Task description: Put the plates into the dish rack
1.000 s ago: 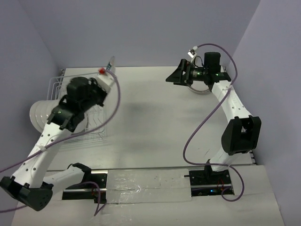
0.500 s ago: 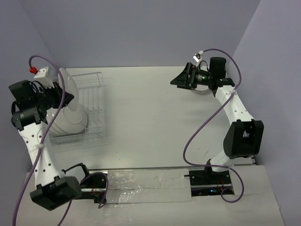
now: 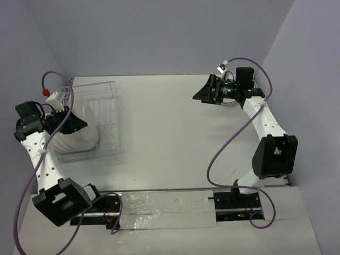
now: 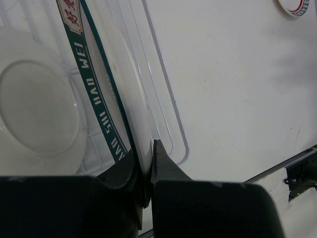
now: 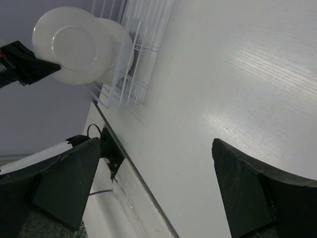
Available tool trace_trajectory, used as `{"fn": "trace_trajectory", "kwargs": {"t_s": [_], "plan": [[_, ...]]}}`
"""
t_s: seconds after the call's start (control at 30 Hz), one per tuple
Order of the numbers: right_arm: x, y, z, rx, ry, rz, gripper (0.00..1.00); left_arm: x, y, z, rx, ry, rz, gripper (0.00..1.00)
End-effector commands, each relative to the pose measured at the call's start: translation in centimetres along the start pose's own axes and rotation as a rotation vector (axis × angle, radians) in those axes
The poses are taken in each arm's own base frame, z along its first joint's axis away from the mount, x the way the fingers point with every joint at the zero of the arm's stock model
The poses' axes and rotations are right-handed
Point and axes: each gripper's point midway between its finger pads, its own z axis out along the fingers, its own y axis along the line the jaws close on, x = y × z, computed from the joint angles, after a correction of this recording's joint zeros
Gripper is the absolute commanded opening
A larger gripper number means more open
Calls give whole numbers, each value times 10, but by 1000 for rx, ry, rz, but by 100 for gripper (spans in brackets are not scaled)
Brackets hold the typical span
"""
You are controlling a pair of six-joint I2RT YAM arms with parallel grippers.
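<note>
My left gripper (image 4: 148,148) is shut on the edge of a teal-rimmed plate (image 4: 94,99), which stands on edge over the near-left part of the white wire dish rack (image 4: 168,99). In the top view this held plate (image 3: 86,126) leans by other white plates (image 3: 71,142) standing in the dish rack (image 3: 109,103), and the left gripper (image 3: 78,125) is at its left side. Another plate's plain underside (image 4: 37,106) shows just behind it. At the far right my right gripper (image 3: 202,91) hangs open and empty above the table; its wrist view shows the right gripper (image 5: 157,148) over bare tabletop.
A further plate (image 4: 296,6) with a red ring lies on the table at the back right, mostly hidden under the right arm in the top view. The rack's right-hand slots (image 3: 109,119) hold nothing. Purple cables loop from both arms.
The left arm has swung out to the left of the rack and carried the plate down among the standing plates. The right gripper has barely shifted.
</note>
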Motion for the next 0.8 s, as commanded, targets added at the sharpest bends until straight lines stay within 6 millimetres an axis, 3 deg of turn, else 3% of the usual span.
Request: {"fn": "trace_trajectory", "kwargs": {"t_s": [0.0,0.17,0.27,0.47,0.5,0.6,0.67,0.77], "plan": [[-5,-1,-1,-3,0,-21,100,-9,5,1,25,-46,66,0],[-8,-9,-2,31,-15,-39,100,7,21,8,33,-10,-1,5],[-12,-21,-3,103,-37,-81,100,11,25,11,37,-6,-15,15],[-17,-54,-8,279,-63,-120,100,10,33,13,11,1,-19,48],[-20,-63,-11,328,-75,-124,100,7,36,12,-10,-4,-8,62],[-31,-92,-29,448,-130,-83,100,-10,41,4,-77,-38,27,92],[-38,-111,-40,535,-165,-51,100,-32,42,-6,-130,-94,70,99],[-50,-147,-64,680,-244,59,100,-70,46,-27,-248,-202,137,99]]}}
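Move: Under the left hand, which still pinches the green-rimmed plate, its place in the dish rack has its middle about 3 cm ahead, straight below and some 11 cm down. The loaded plates stand beside that spot, their row's middle roughly 11 cm left of the hand and 2 cm ahead. From the empty, wide-open right hand, the last plate on the table lies about 16 cm ahead, 17 cm to the right and 23 cm below. Lowering the pinched plate some 4 cm into the rack with a slight drift left, the left hand opens wide to let go, then starts up and left with its fingers either side of the rim. Meanwhile the right hand, fingers staying open, sweeps right about 9 cm, also down and forward about 5 cm each, towards the last plate, its wrist swinging clockwise and its left side dipping. ##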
